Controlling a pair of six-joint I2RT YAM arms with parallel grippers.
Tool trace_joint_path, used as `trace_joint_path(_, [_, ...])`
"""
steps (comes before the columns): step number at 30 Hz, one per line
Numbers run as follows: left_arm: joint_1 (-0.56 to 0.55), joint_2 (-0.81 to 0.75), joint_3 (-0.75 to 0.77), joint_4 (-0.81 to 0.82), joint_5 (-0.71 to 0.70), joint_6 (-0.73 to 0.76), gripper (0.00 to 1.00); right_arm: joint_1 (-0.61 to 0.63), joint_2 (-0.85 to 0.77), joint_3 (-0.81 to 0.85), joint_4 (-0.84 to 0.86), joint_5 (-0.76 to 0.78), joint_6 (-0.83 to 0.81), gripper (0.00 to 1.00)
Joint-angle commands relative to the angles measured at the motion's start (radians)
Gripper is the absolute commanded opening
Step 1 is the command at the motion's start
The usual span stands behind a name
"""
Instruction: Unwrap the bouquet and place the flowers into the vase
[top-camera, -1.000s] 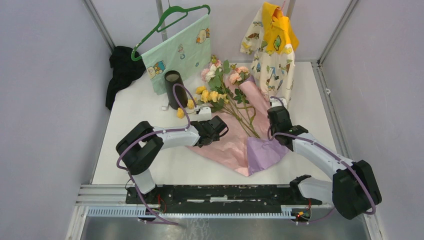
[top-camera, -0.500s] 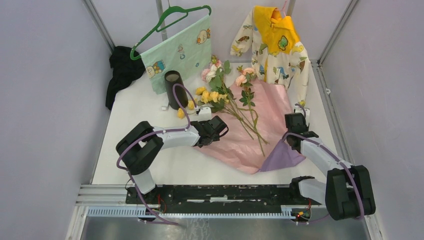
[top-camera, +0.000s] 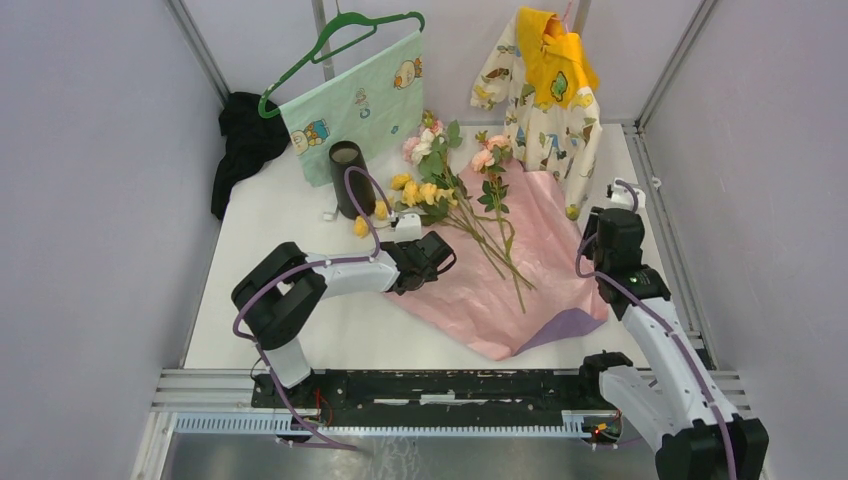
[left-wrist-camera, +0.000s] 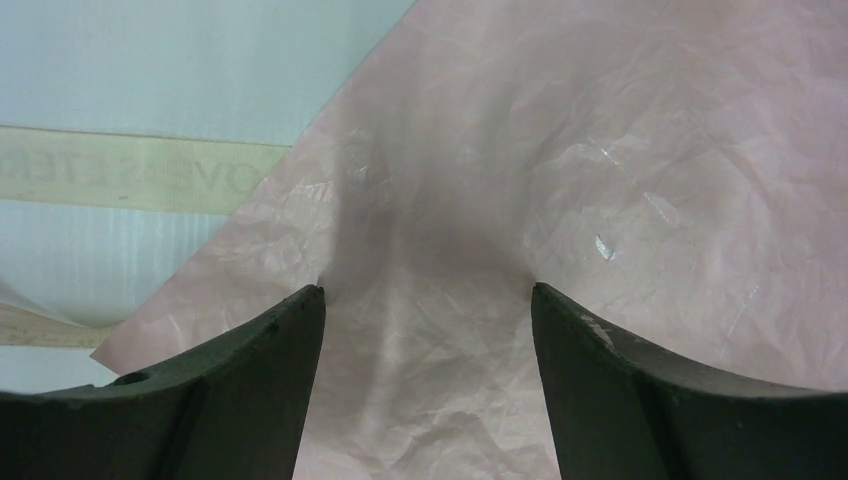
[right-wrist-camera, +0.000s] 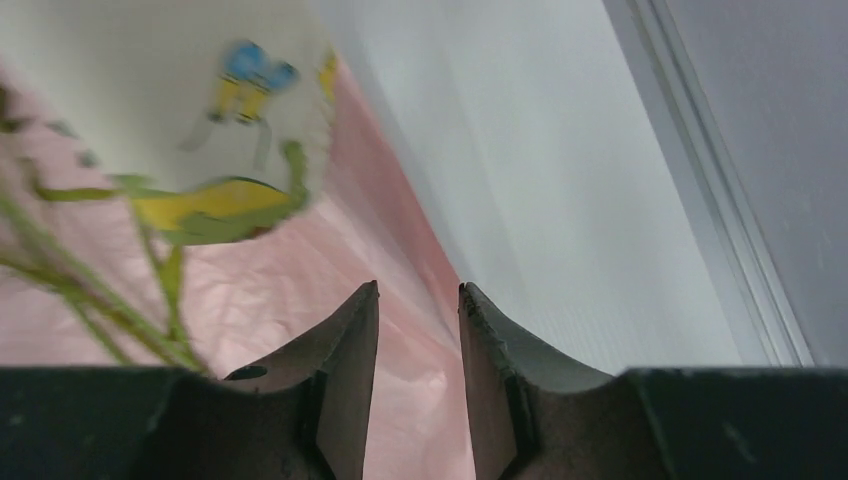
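The bouquet lies unwrapped: its pink paper (top-camera: 470, 290) is spread flat on the table, with a lilac corner (top-camera: 565, 322) turned up at the near right. The flowers (top-camera: 440, 190) lie loose across the paper's far half, stems (top-camera: 500, 250) pointing towards me. The black vase (top-camera: 347, 175) stands upright to their left, with two yellow roses (top-camera: 361, 226) at its foot. My left gripper (top-camera: 443, 256) hovers open over the paper's left edge (left-wrist-camera: 428, 288), nothing between its fingers. My right gripper (right-wrist-camera: 418, 287) is open above the paper's right edge (top-camera: 607, 220), holding nothing.
A green cloth on a hanger (top-camera: 355, 100) leans behind the vase. A yellow patterned child's garment (top-camera: 545, 100) hangs at the back right, close to my right gripper. A black cloth bundle (top-camera: 245, 145) sits at the back left. A beige printed strip (left-wrist-camera: 120, 170) lies beside the paper.
My right gripper pulled the lilac corner to the right, spreading the paper, then opened, let it go and moved to the table's right side. The left arm stayed still.
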Motion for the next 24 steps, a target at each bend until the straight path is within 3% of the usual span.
trace_joint_path(1, [0.016, -0.013, -0.012, -0.110, -0.068, -0.022, 0.82, 0.029, -0.049, 0.090, 0.039, -0.248, -0.056, 0.41])
trace_joint_path(6, [0.017, -0.025, 0.013, -0.143, -0.081, -0.025, 0.82, 0.107, 0.047, 0.087, 0.046, -0.410, -0.078, 0.32])
trace_joint_path(13, [0.008, -0.114, 0.055, -0.164, -0.045, 0.002, 0.81, 0.362, 0.139, 0.024, -0.029, -0.411, -0.051, 0.26])
trace_joint_path(17, [-0.004, -0.204, 0.077, -0.148, -0.018, 0.045, 0.81, 0.479, 0.045, -0.054, -0.106, -0.411, 0.028, 0.23])
trace_joint_path(20, [-0.006, -0.242, 0.093, -0.111, 0.062, 0.087, 0.81, 0.547, -0.059, -0.104, -0.166, -0.410, 0.116, 0.16])
trace_joint_path(24, [-0.015, -0.263, 0.118, -0.065, 0.155, 0.127, 0.81, 0.668, -0.198, -0.141, -0.249, -0.410, 0.263, 0.14])
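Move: The pink wrapping paper is under the open left fingertips, its middle about 14 cm to their right, level fore and aft, with the vase about 15 cm left and 11 cm ahead of that hand. The flower stem ends lie roughly 21 cm right and 7 cm back of the left hand. From the raised right hand they are about 14 cm left, 8 cm back and 14 cm below; the paper's purple corner is some 6 cm left and 13 cm back. Swing the right gripper up a little, then about 18 cm left, 12 cm back and down towards the stem ends, turning it some 45 degrees counter-clockwise, tipping it downward and narrowing the fingers. Meanwhile slide the left fingertips, resting on the paper, a couple of centimetres left, then lift them clear by about 8 cm, drifting right, still open. ##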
